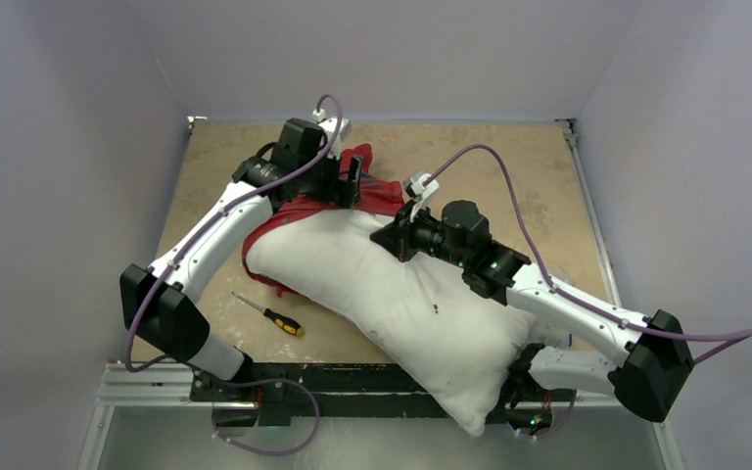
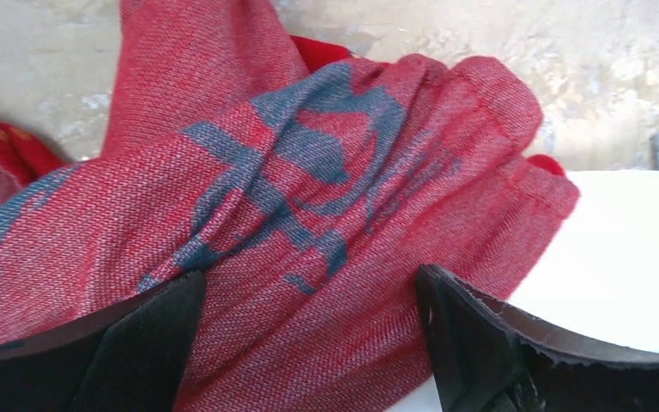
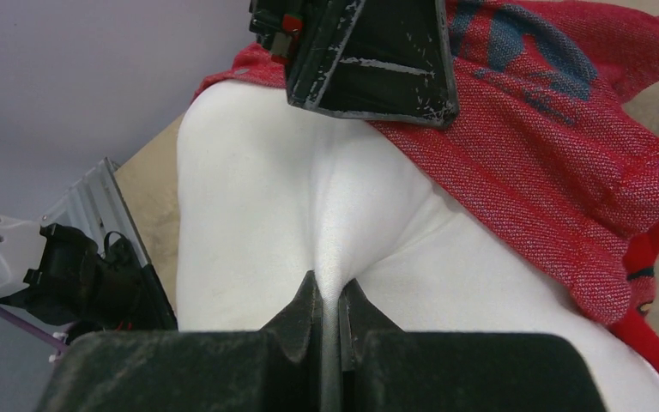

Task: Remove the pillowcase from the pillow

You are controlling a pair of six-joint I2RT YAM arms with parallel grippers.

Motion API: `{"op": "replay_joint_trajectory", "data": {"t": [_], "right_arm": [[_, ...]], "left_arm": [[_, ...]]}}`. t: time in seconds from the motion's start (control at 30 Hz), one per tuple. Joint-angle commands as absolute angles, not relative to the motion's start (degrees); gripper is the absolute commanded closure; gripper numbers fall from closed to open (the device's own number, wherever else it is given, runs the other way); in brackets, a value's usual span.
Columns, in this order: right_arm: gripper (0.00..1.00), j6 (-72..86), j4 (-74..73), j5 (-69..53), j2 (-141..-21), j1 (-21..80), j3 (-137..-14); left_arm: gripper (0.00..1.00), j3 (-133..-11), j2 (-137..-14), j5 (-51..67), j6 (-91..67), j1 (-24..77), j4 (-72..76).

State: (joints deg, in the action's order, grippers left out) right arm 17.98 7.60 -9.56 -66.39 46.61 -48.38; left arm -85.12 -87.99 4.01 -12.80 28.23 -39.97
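Note:
The white pillow (image 1: pixel 401 304) lies diagonally across the table, its near corner hanging over the front edge. The red pillowcase (image 1: pixel 384 196) with grey-blue marks is bunched over the pillow's far end. My left gripper (image 1: pixel 351 181) is open above that bunch. In the left wrist view its gripper (image 2: pixel 309 287) has its jaws spread wide over the pillowcase (image 2: pixel 309 172), with the pillow (image 2: pixel 626 257) at the right. My right gripper (image 1: pixel 399 238) is shut on a fold of the pillow (image 3: pixel 249 197), as its gripper (image 3: pixel 330 287) shows. The pillowcase (image 3: pixel 549 172) lies just beyond.
A screwdriver (image 1: pixel 272 315) with a yellow and black handle lies on the tan table (image 1: pixel 509 166) left of the pillow. A metal rail (image 1: pixel 157 377) runs along the near edge. Grey walls enclose the table on three sides.

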Motion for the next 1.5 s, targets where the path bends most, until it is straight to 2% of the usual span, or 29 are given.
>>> {"op": "replay_joint_trajectory", "data": {"t": [0.0,0.03,0.13,0.3,0.33,0.57,0.93,1.27,1.47], "right_arm": [[1.00,18.2,16.4,-10.7,-65.9,47.3,-49.9],[1.00,18.2,16.4,-10.7,-66.1,47.4,-50.0],[1.00,18.1,16.2,-10.6,-66.8,47.4,-50.6],[1.00,17.7,15.5,-10.1,-67.0,47.5,-50.9],[1.00,17.6,15.2,-9.6,-66.9,47.5,-51.0],[1.00,17.7,14.6,-8.5,-63.7,47.5,-50.9],[1.00,20.5,11.4,-1.3,-56.9,47.4,-51.0],[1.00,24.6,7.3,14.5,-51.1,46.9,-54.1],[1.00,26.6,7.4,21.4,-50.0,46.4,-58.1]], "left_arm": [[0.10,-87.6,-90.1,-3.4,-9.3,28.7,-40.3],[0.12,-87.1,-90.5,-4.5,-9.1,28.7,-40.4],[0.36,-85.5,-90.7,-8.5,-8.5,28.7,-40.4],[0.97,-83.6,-88.8,-15.5,-8.5,28.5,-38.1],[1.00,-83.1,-88.1,-16.8,-8.6,27.9,-37.6],[1.00,-74.9,-81.0,-14.3,-13.4,15.2,-29.4],[1.00,-70.4,-75.2,-16.2,-18.6,1.1,-25.5],[1.00,-68.4,-70.9,-21.6,-21.1,-6.4,-24.1],[1.00,-68.7,-69.9,-18.2,-21.4,-7.0,-23.0]]}}
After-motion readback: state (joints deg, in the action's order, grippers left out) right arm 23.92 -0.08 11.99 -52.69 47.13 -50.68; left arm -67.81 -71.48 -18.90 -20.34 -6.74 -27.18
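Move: From the open left gripper, the part of the bunched pillowcase to pinch lies about 2 cm ahead, 2 cm left and some 4 cm below. The bare bulk of the white pillow is centred about 18 cm back, 11 cm right and 9 cm lower; the right gripper, still pinching that pillow, is about 12 cm back and 12 cm right. From the right gripper, the same part of the pillowcase is roughly 13 cm ahead, 13 cm left and 5 cm below. Bring the left gripper a couple of centimetres forward, left and down into the bunched red cloth and shut it there. Then drag the pillowcase some 27 cm left towards the side wall, turning the wrist about 50 degrees counter-clockwise and rising slightly. Keep the right pinch on the pillow, first nearly still, then drawing it about 7 cm up and 7 cm right, turning clockwise. ##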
